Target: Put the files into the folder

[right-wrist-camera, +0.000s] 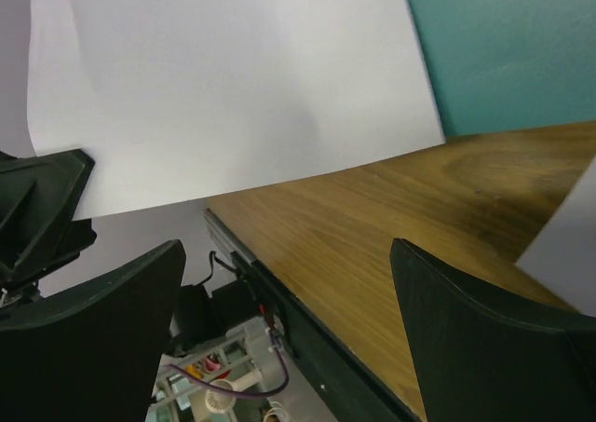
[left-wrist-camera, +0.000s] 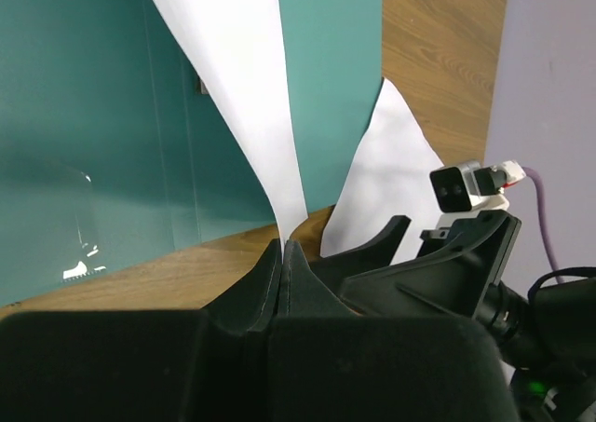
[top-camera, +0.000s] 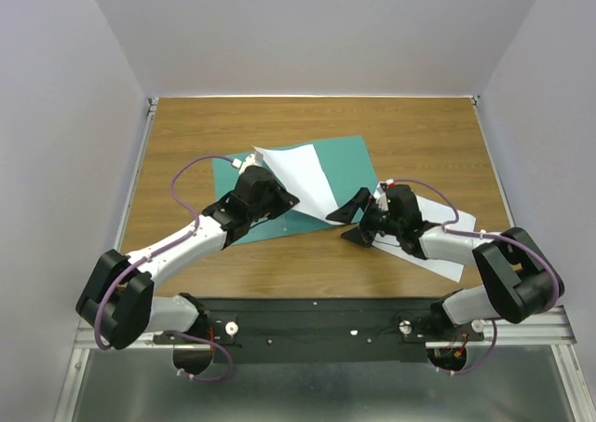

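Observation:
The teal-green folder [top-camera: 346, 157] lies flat at the table's middle; it also shows in the left wrist view [left-wrist-camera: 93, 115] and the right wrist view [right-wrist-camera: 512, 40]. My left gripper [top-camera: 289, 199] is shut on the near edge of one white sheet [top-camera: 300, 175], which curls up over the folder. In the left wrist view the jaws [left-wrist-camera: 282, 246] pinch that sheet [left-wrist-camera: 237, 87]. My right gripper [top-camera: 349, 222] is open and empty just right of the lifted sheet [right-wrist-camera: 223, 87], above bare wood [right-wrist-camera: 289, 292]. The second white sheet [top-camera: 440, 256] lies flat under the right arm.
A black metal rail [top-camera: 326, 315] runs along the table's near edge. Grey walls [top-camera: 56, 115] close in the left, right and back sides. Bare wood table [top-camera: 186, 133] lies left of and behind the folder.

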`<move>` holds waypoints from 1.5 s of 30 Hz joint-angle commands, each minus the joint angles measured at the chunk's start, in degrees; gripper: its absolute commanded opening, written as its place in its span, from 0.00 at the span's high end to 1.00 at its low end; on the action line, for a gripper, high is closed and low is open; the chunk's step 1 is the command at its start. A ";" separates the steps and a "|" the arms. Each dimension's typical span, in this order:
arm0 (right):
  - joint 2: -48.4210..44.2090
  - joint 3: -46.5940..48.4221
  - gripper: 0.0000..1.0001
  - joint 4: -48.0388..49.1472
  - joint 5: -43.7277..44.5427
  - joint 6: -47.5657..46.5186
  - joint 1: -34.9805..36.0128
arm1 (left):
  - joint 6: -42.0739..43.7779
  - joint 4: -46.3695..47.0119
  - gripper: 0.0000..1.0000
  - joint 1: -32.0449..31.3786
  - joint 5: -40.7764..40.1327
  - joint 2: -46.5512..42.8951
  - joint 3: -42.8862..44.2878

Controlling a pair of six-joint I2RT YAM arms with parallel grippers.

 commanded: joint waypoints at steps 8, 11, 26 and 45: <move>10.30 0.52 0.00 20.73 9.70 20.05 6.17 | -3.35 1.17 1.00 0.08 3.96 -4.32 -3.27; 11.36 0.44 0.01 23.36 10.94 21.91 6.34 | -4.05 1.25 1.00 0.08 4.39 -5.81 -4.59; 10.92 -0.53 0.03 25.13 20.08 20.00 6.52 | -3.70 4.68 1.00 0.17 11.33 -7.83 -8.54; 17.16 5.70 0.07 22.32 3.12 0.48 5.64 | 3.06 6.44 1.00 3.15 18.46 -15.23 -19.98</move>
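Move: My left hand already pinches the near edge of a file; the open folder's middle lies about 12 cm ahead and 14 cm below it. The held file's middle is roughly 10 cm ahead and 9 below that hand; the loose file lies some 32 cm to its right. From my right hand the held file's middle is about 13 cm ahead and 11 left, the folder's 17 ahead and 12 left, the loose file's 4 ahead and 20 right. Keeping the file pinched, I draw my left hand back about 8 cm towards my base, slowly then faster, sinking slightly late on as it turns a little clockwise. My right hand, jaws kept wide open, goes left, then forward, some 5 cm in all, to the file's right edge; its wrist swings about 15 degrees clockwise and partly back. Whether it touches the paper can't be seen clearly. ##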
